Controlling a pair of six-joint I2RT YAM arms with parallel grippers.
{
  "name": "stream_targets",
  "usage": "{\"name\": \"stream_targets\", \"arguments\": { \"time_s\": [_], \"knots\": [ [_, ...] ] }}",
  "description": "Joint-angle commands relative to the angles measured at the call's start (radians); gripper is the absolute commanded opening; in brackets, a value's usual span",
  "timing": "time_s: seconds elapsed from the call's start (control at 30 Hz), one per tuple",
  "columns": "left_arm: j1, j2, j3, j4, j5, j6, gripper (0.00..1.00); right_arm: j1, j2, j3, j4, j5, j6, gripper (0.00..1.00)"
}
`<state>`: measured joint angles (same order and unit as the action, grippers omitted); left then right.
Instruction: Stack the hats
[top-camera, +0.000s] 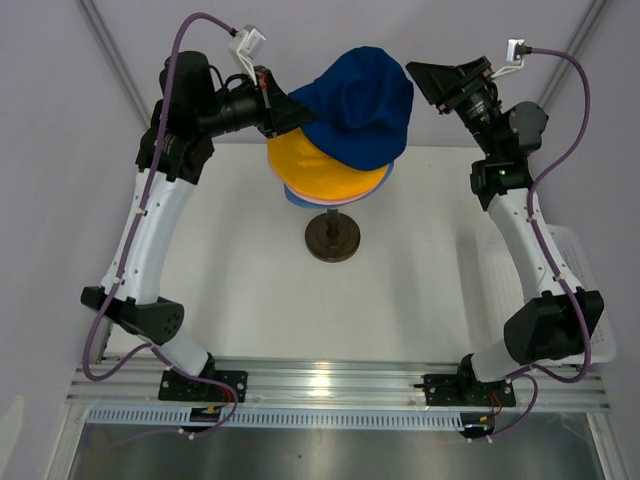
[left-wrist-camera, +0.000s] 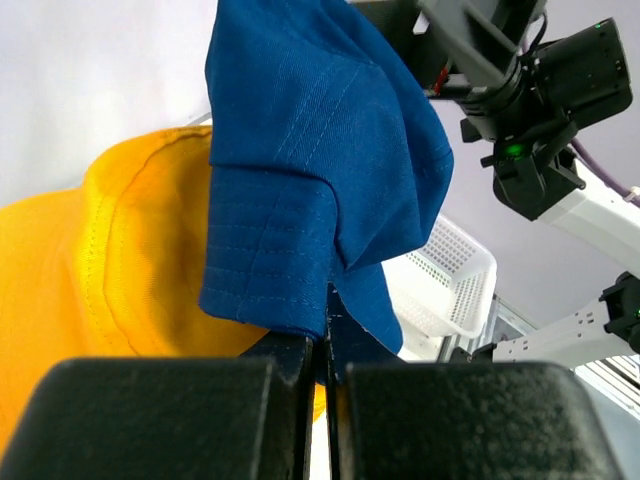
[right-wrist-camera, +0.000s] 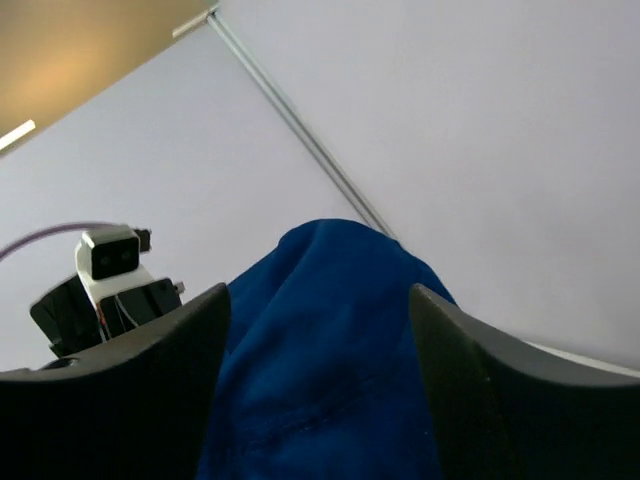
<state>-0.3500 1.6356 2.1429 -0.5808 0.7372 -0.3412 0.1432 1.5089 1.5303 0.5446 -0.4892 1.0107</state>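
Observation:
The navy blue hat (top-camera: 360, 105) hangs tilted over the yellow-orange hat (top-camera: 320, 172), which sits on top of the stack. Thin edges of the pink hat (top-camera: 322, 201) and the light blue hat (top-camera: 296, 197) show under the yellow one. My left gripper (top-camera: 292, 112) is shut on the navy hat's left brim. In the left wrist view the navy brim (left-wrist-camera: 300, 200) is pinched between the closed jaws of the left gripper (left-wrist-camera: 326, 352), with the yellow-orange hat (left-wrist-camera: 100, 260) beside it. My right gripper (top-camera: 425, 80) is open at the hat's right side. In its wrist view the navy hat (right-wrist-camera: 320, 360) lies between the right gripper's (right-wrist-camera: 318, 300) spread fingers.
The stack sits on a stand with a dark brown round base (top-camera: 333, 240) at the middle of the white table (top-camera: 250, 290). A white perforated basket (top-camera: 585, 265) stands at the table's right edge, partly behind the right arm, and the basket (left-wrist-camera: 450, 280) also shows in the left wrist view.

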Motion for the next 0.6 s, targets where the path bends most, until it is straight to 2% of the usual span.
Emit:
{"name": "stream_targets", "arguments": {
  "time_s": [0.0, 0.03, 0.1, 0.13, 0.2, 0.27, 0.3, 0.43, 0.57],
  "knots": [
    [0.013, -0.053, -0.009, 0.044, -0.038, -0.027, 0.01, 0.015, 0.051, 0.041, -0.080, -0.104, -0.100, 0.69],
    [0.013, -0.053, -0.006, 0.048, -0.035, -0.033, 0.01, 0.015, 0.057, 0.041, -0.084, -0.127, -0.100, 0.54],
    [0.013, -0.051, 0.002, 0.059, -0.032, -0.051, 0.01, 0.015, 0.068, 0.042, -0.107, -0.143, -0.121, 0.42],
    [0.013, -0.049, 0.005, 0.064, -0.032, -0.058, 0.01, 0.015, 0.066, 0.044, -0.120, -0.147, -0.132, 0.32],
    [0.013, -0.051, 0.014, 0.070, -0.033, -0.073, 0.01, 0.015, 0.059, 0.050, -0.167, -0.152, -0.181, 0.17],
    [0.014, -0.052, 0.014, 0.076, -0.039, -0.074, 0.01, 0.015, 0.047, 0.053, -0.219, -0.152, -0.243, 0.11],
    [0.014, -0.054, 0.017, 0.079, -0.045, -0.076, 0.01, 0.016, 0.031, 0.048, -0.235, -0.147, -0.265, 0.00],
    [0.023, -0.019, 0.075, 0.067, -0.058, -0.090, 0.02, 0.012, 0.004, 0.063, -0.293, -0.094, -0.337, 0.00],
    [0.036, 0.038, 0.181, 0.039, -0.045, -0.157, 0.01, 0.004, 0.008, 0.132, -0.322, -0.129, -0.359, 0.00]
  ]
}}
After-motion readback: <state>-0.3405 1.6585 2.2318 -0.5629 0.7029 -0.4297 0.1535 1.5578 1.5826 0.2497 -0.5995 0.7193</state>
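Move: The blue hat's middle is about 9 cm to the right hand's left, 2 cm nearer the base and some 7 cm below. The yellow hat tops the stack about 14 cm left of that hand, 8 cm back and 15 cm down. From the left hand, which already pinches the blue hat's brim, the hat's middle is about 8 cm right and 4 cm ahead, nearly level. Right hand sinks about 7 cm to the blue hat's right edge, rolling, and shuts; left keeps hold, rising 3 cm. ##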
